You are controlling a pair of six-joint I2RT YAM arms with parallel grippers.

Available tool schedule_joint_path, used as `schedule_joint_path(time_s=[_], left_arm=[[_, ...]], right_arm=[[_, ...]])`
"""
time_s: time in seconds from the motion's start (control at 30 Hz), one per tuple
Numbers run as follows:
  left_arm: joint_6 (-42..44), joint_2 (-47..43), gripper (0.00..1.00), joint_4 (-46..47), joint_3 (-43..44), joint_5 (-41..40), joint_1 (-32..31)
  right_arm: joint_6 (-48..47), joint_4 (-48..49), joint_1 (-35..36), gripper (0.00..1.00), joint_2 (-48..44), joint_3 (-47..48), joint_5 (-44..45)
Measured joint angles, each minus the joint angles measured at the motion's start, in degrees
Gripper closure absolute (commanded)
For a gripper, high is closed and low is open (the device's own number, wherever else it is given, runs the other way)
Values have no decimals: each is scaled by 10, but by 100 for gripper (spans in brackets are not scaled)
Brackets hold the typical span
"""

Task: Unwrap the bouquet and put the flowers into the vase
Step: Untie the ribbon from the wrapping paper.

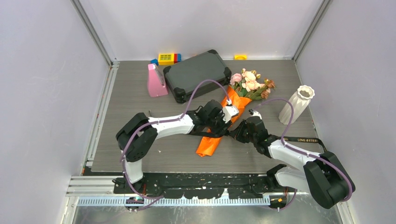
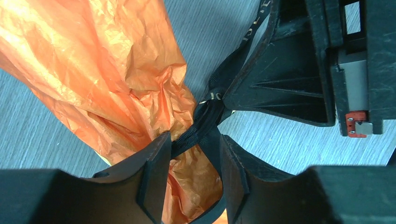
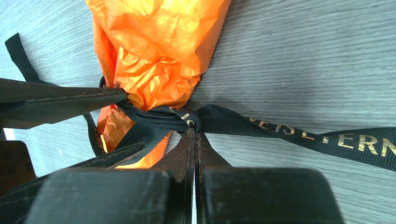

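The bouquet (image 1: 219, 135) lies on the table, a cone of crinkled orange paper (image 2: 102, 70) with the pink flowers (image 1: 250, 83) at its far end. A black printed ribbon (image 3: 299, 135) ties its narrow neck, and one tail trails right. My left gripper (image 2: 194, 140) straddles that neck, its fingers apart with paper and ribbon between them. Just right of it, my right gripper (image 3: 194, 133) is pressed shut with its tips pinching the ribbon at the knot (image 3: 187, 119). In the top view the left gripper (image 1: 229, 113) and right gripper (image 1: 235, 132) meet over the wrap. The white vase (image 1: 296, 105) stands upright to the right.
A black case (image 1: 196, 74) lies at the back, with a pink wedge (image 1: 156, 81) to its left and coloured blocks (image 1: 167, 58) behind it. A small yellow piece (image 1: 240, 57) sits by the back wall. Walls close in on both sides.
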Motion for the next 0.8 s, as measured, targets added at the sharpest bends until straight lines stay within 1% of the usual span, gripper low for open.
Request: schedule_joint_path(time_s=[0.2,0.37,0.57,0.7,0.8], left_arm=[[11,11,55,-2,5,-1,0],[17,21,77,-3,16,-3,0],[19,22,89,-5,16,-6,0],[13,22,100,-5,16,-7,0],[3,22,100,-4,16,-7,0]], right_arm=[[-2,0,0,100,0,0,-2],[-4,0,0,100,2,0,-5],[-4,0,0,100,2,0,-5],[-4,0,0,100,5,0,-4],[-4,0,0,100,8,0,-2]])
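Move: The ribbon strand to be pinched lies almost between the left fingertips, about 1 cm ahead and 1 cm below; for the right hand it is roughly 3 cm to the left, level fore and aft. The knot, still held by the right fingers, is some 3 cm right and 1 cm back of the left hand. The orange wrapping paper's middle lies about 4 cm ahead of the left hand, 2 cm lower; the flowers are about 20 cm ahead and 11 cm right. Left hand eases about 1 cm down and slightly forward, then shuts on the ribbon beside the right-held knot. ##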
